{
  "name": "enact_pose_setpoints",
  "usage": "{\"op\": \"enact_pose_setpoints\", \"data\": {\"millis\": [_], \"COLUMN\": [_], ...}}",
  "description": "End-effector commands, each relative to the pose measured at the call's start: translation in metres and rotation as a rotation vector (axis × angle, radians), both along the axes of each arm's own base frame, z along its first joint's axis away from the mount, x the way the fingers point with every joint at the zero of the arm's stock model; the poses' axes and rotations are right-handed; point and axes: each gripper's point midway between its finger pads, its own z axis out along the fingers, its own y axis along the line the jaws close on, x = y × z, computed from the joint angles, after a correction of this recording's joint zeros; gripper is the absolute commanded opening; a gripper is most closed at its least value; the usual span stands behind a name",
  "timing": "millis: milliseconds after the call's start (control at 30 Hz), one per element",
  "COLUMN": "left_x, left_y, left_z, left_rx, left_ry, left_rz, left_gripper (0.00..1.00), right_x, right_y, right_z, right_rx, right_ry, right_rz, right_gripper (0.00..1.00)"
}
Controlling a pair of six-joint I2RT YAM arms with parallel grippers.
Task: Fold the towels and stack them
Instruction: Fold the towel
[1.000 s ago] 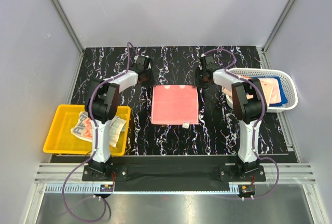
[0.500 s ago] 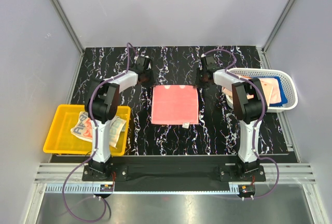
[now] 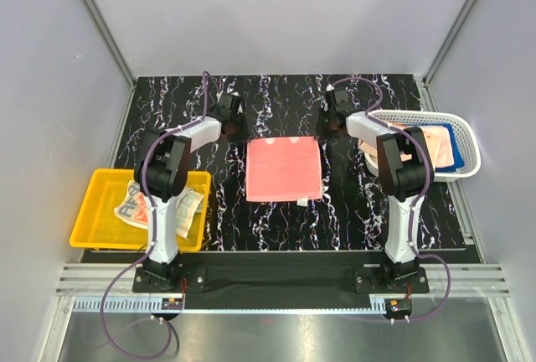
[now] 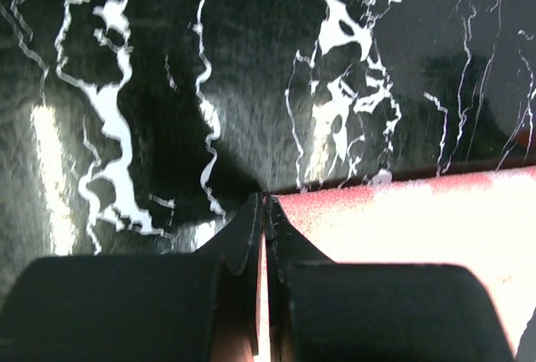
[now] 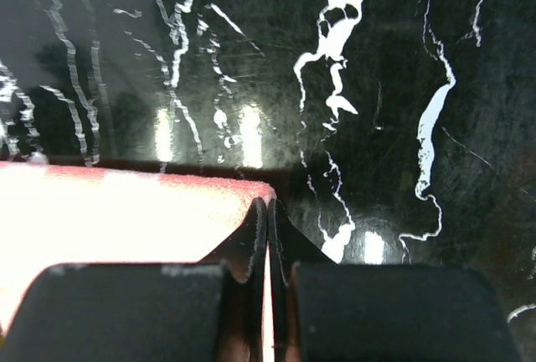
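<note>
A salmon-pink towel (image 3: 284,169) lies flat in the middle of the black marbled table. My left gripper (image 3: 237,131) is at its far left corner. In the left wrist view the jaws (image 4: 265,203) are pressed together with a strip of the pink towel (image 4: 419,219) caught between them. My right gripper (image 3: 322,130) is at the far right corner. In the right wrist view that gripper (image 5: 267,207) is likewise shut on the edge of the towel (image 5: 126,203). More towels sit in the two containers at the sides.
A yellow bin (image 3: 92,219) at the near left holds a beige lettered towel (image 3: 134,203). A white mesh basket (image 3: 469,140) at the right holds pale pink and blue towels (image 3: 440,144). Grey walls enclose the table on three sides.
Both grippers have closed on the towel's far corners. Both wrists have barely moved. The towel still lies flat.
</note>
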Motion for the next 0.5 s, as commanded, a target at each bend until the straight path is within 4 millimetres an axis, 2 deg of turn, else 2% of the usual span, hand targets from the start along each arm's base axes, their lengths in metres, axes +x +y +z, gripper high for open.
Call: {"op": "enact_pose_setpoints", "data": {"millis": [0, 67, 100, 233, 267, 300, 367, 400, 467], "left_x": [0.01, 0.01, 0.01, 0.007, 0.003, 0.001, -0.002, -0.008, -0.014], "left_y": [-0.001, 0.0, 0.0, -0.004, -0.004, -0.004, -0.006, -0.004, -0.007], "left_z": [0.048, 0.055, 0.059, 0.076, 0.074, 0.075, 0.085, 0.08, 0.09], "left_rx": [-0.059, -0.077, -0.085, -0.126, -0.137, -0.144, -0.168, -0.171, -0.203], "left_ry": [-0.113, -0.136, -0.144, -0.176, -0.169, -0.171, -0.194, -0.18, -0.203], "left_rz": [0.018, 0.024, 0.026, 0.022, 0.021, 0.022, 0.023, 0.024, 0.02], "left_gripper": [0.0, 0.0, 0.0, 0.0, 0.0, 0.0, 0.0, 0.0, 0.0], "right_x": [0.02, 0.015, 0.015, 0.006, 0.002, 0.0, -0.008, -0.011, -0.021], "right_y": [-0.002, -0.003, -0.002, -0.003, -0.004, -0.005, -0.006, -0.005, -0.004], "right_z": [0.068, 0.072, 0.083, 0.094, 0.091, 0.097, 0.092, 0.099, 0.092], "right_rx": [0.039, 0.046, 0.058, 0.073, 0.071, 0.075, 0.082, 0.093, 0.112], "right_ry": [-0.194, -0.207, -0.233, -0.249, -0.245, -0.257, -0.245, -0.258, -0.247], "right_rz": [-0.004, -0.003, -0.001, 0.002, 0.001, 0.0, -0.001, 0.001, 0.002], "right_gripper": [0.0, 0.0, 0.0, 0.0, 0.0, 0.0, 0.0, 0.0, 0.0]}}
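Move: Both closed grippers already hold the pink towel's far corners, close to the table. From the left hand, the near left corner is about 20 cm straight back; the yellow bin sits about 32 cm left and 22 cm back. From the right hand, the near right corner is about 20 cm back and 1 cm right, the white tag 21 cm back and 4 cm left, the white basket 33 cm right and 3 cm back. Both hands keep pinching the towel's far corners and lift them, left 5 cm, right 7 cm, then easing back. ##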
